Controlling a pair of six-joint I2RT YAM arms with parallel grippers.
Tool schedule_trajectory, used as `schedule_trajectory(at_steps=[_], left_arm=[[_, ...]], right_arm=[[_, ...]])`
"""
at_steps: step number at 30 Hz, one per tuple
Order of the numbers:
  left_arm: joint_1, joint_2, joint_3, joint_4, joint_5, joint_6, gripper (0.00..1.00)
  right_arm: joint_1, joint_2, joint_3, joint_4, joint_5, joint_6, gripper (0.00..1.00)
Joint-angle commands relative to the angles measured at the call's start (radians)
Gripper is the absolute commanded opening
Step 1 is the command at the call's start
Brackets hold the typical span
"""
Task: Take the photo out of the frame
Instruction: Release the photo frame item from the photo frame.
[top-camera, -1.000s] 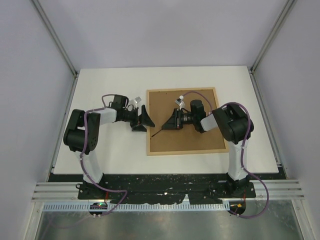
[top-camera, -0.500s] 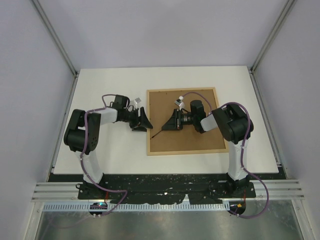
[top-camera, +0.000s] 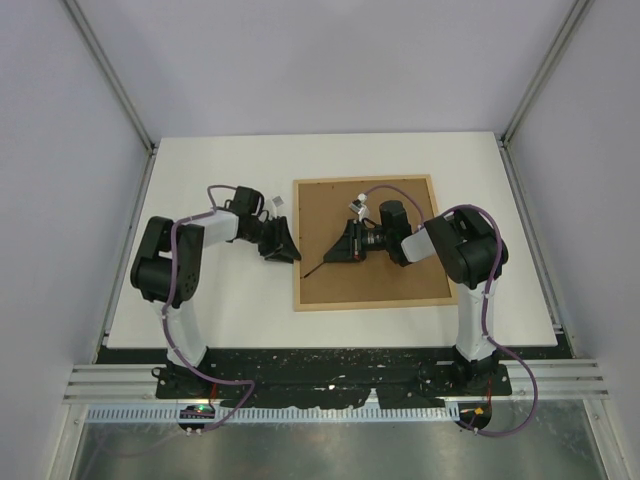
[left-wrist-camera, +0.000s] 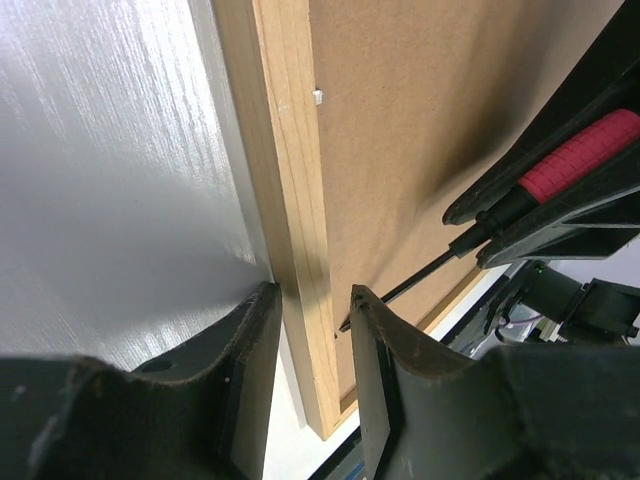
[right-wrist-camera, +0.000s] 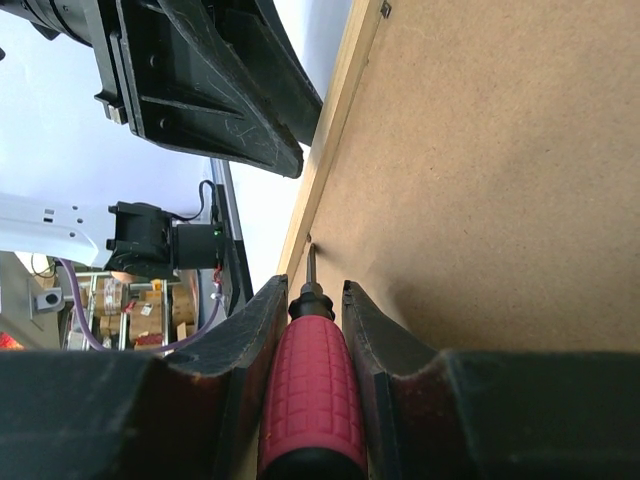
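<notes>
The frame (top-camera: 297, 215) lies face down on the white table, its brown fibreboard back (top-camera: 390, 280) facing up. The photo is hidden beneath that back. My left gripper (top-camera: 292, 248) straddles the frame's left wooden strip (left-wrist-camera: 295, 200), one finger (left-wrist-camera: 255, 340) outside it and the other over the board; thin gaps still show, so it stands open. My right gripper (right-wrist-camera: 313, 290) is shut on the red-handled screwdriver (right-wrist-camera: 312, 390). The screwdriver's dark shaft (top-camera: 315, 268) points at the inner left edge of the frame, close to my left fingers.
The right gripper with the screwdriver (left-wrist-camera: 580, 155) crowds the space just right of my left gripper (left-wrist-camera: 315, 295). A small metal tab (left-wrist-camera: 317, 96) sits on the strip's inner edge. White table (top-camera: 220, 180) lies left of the frame, and side walls enclose the cell.
My left gripper has come down a little at the frame's left edge and its jaws have narrowed around the strip. The right gripper and screwdriver have not moved.
</notes>
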Motion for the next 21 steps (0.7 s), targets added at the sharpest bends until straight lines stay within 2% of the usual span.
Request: schedule_trajectory(at_steps=[1, 3, 9, 15, 19, 21], left_arm=[[-0.013, 0.057, -0.006, -0.070, -0.135, 0.040, 0.35], [-0.017, 0.065, -0.001, -0.079, -0.139, 0.040, 0.28], [-0.025, 0.082, 0.006, -0.082, -0.126, 0.031, 0.24], [-0.027, 0.084, 0.006, -0.077, -0.123, 0.022, 0.15], [-0.028, 0.087, 0.003, -0.074, -0.123, 0.011, 0.02], [-0.027, 0.090, 0.006, -0.073, -0.120, 0.004, 0.00]], right_arm=[[0.010, -0.021, 0.008, 0.037, 0.031, 0.003, 0.08], [0.015, -0.015, 0.009, 0.051, 0.036, 0.014, 0.08], [0.024, 0.002, 0.014, 0.079, 0.042, 0.040, 0.08], [0.034, 0.005, 0.017, 0.088, 0.034, 0.048, 0.08], [0.048, 0.005, 0.008, 0.079, 0.030, 0.046, 0.08], [0.054, 0.000, -0.005, 0.073, 0.039, 0.045, 0.08]])
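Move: The left hand's half-open fingers already straddle the frame's left rail, whose middle lies about 1 cm below the hand point. The tip of the held screwdriver is some 3 cm back of that hand and 2 cm to its right, and the frame's near-left corner about 10 cm back, straight behind. From the right hand, the rail beside the tip is about 7 cm left, 4 cm back and 3 cm lower. Left fingers close to pinch the left rail while the right hand eases the screwdriver about 1 cm left towards it. ##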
